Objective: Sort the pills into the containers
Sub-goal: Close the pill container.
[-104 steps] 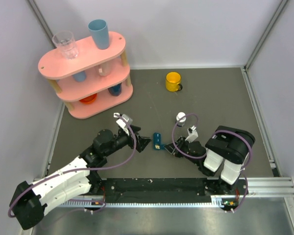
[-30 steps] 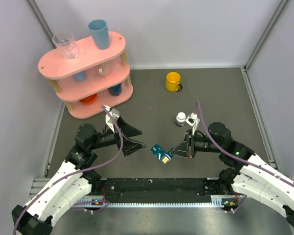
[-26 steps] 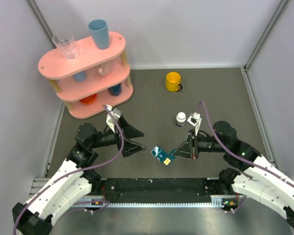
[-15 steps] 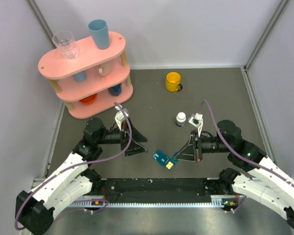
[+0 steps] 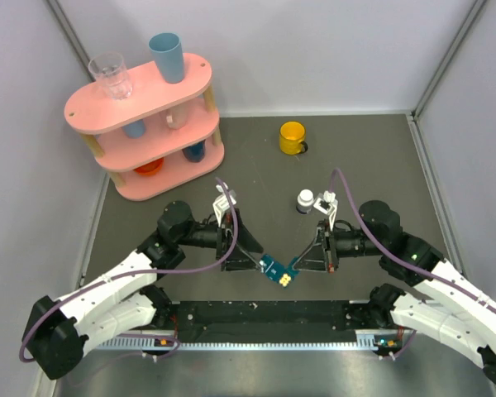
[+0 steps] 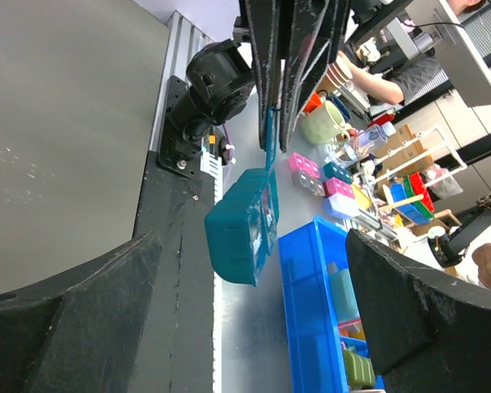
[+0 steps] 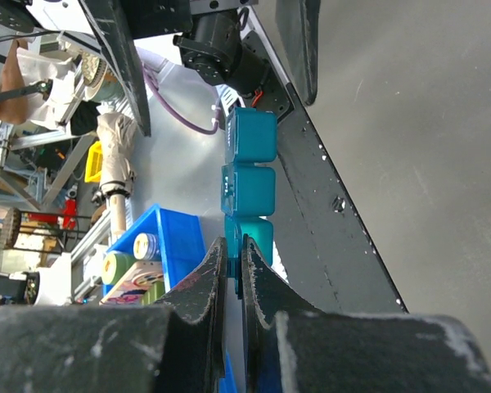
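Note:
The containers are one dark-teal pill box, a short strip of square compartments, held in the air near the table's front edge. Small yellow pills show in its near end. My right gripper is shut on a thin edge of the pill box, with its fingertips pinched together. My left gripper stands wide open just left of the box. In the left wrist view the pill box hangs between and just beyond my spread left fingers, touching neither.
A small white capped bottle stands behind the right gripper. A yellow mug sits further back. A pink three-tier shelf with cups fills the back left. Grey walls enclose the table.
My left arm has swung right, bringing its open jaws up to the box's left end. The right gripper, still shut on the box, has lifted it well up off the table.

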Robot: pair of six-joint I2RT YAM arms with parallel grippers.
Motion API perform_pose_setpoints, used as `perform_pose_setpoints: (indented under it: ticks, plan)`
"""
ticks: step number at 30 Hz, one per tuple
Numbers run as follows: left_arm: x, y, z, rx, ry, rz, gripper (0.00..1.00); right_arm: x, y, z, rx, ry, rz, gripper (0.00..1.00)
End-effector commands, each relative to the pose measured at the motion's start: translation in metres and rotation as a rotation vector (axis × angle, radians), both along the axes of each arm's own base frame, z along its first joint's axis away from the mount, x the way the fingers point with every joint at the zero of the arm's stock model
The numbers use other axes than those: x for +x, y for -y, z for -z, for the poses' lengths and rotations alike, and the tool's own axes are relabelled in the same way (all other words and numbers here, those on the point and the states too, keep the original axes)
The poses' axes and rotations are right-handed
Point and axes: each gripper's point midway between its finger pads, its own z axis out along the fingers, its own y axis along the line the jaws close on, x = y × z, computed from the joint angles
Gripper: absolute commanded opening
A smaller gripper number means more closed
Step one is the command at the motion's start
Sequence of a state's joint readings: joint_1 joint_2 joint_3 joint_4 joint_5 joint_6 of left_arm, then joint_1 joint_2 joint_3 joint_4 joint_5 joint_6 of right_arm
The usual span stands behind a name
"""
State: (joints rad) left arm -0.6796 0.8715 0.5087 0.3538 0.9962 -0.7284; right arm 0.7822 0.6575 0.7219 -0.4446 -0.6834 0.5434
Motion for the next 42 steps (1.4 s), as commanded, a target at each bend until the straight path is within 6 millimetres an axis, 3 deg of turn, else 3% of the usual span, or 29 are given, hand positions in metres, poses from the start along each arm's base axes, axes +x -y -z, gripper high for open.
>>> perform_pose_setpoints:
  ticks: [1, 8, 16, 27, 42]
  plan:
    - [0.005, 0.008, -0.011, -0.029, 0.06, -0.012, 0.99, 0.001, -0.001, -0.033, 0.07, 0.075, -0.007, 0.0]
    - [0.004, 0.015, -0.014, -0.03, 0.042, 0.01, 0.95, 0.0, 0.0, -0.034, 0.075, 0.081, -0.012, 0.0]
    - [-0.009, 0.029, -0.015, -0.047, 0.018, 0.075, 0.79, 0.002, -0.001, -0.032, 0.073, 0.085, -0.011, 0.0]
    - [-0.014, 0.029, -0.018, -0.054, 0.017, 0.101, 0.58, 0.003, -0.002, -0.034, 0.083, 0.094, -0.007, 0.0]
    - [-0.017, 0.029, -0.014, -0.042, 0.007, 0.127, 0.58, 0.007, -0.004, -0.034, 0.091, 0.103, 0.004, 0.0]
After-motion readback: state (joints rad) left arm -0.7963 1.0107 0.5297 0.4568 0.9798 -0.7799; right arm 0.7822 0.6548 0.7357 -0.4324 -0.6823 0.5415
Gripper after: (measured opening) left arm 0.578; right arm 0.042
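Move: The pill container hangs in the air, open, with a thin teal strip (apparently its lid) pinched in the right fingers; its body lies about 4 cm to the left of the right hand, 1 cm back and 1 cm lower. From the left hand, wide open, the body is some 4 cm to the right, 2 cm back and 1 cm below. The white bottle stands on the table roughly 20 cm ahead of the left hand, 12 cm to its right and 20 cm below. The forward finger of the left hand comes right up against the container's forward side, touch not certain, while the other finger stays clear. To get there the left hand goes about 2.5 cm right and 1.5 cm back, sinking slightly, its fingers straddling the body and closing from wide open to a bit over half. The right hand keeps its pinch and holds nearly still. ##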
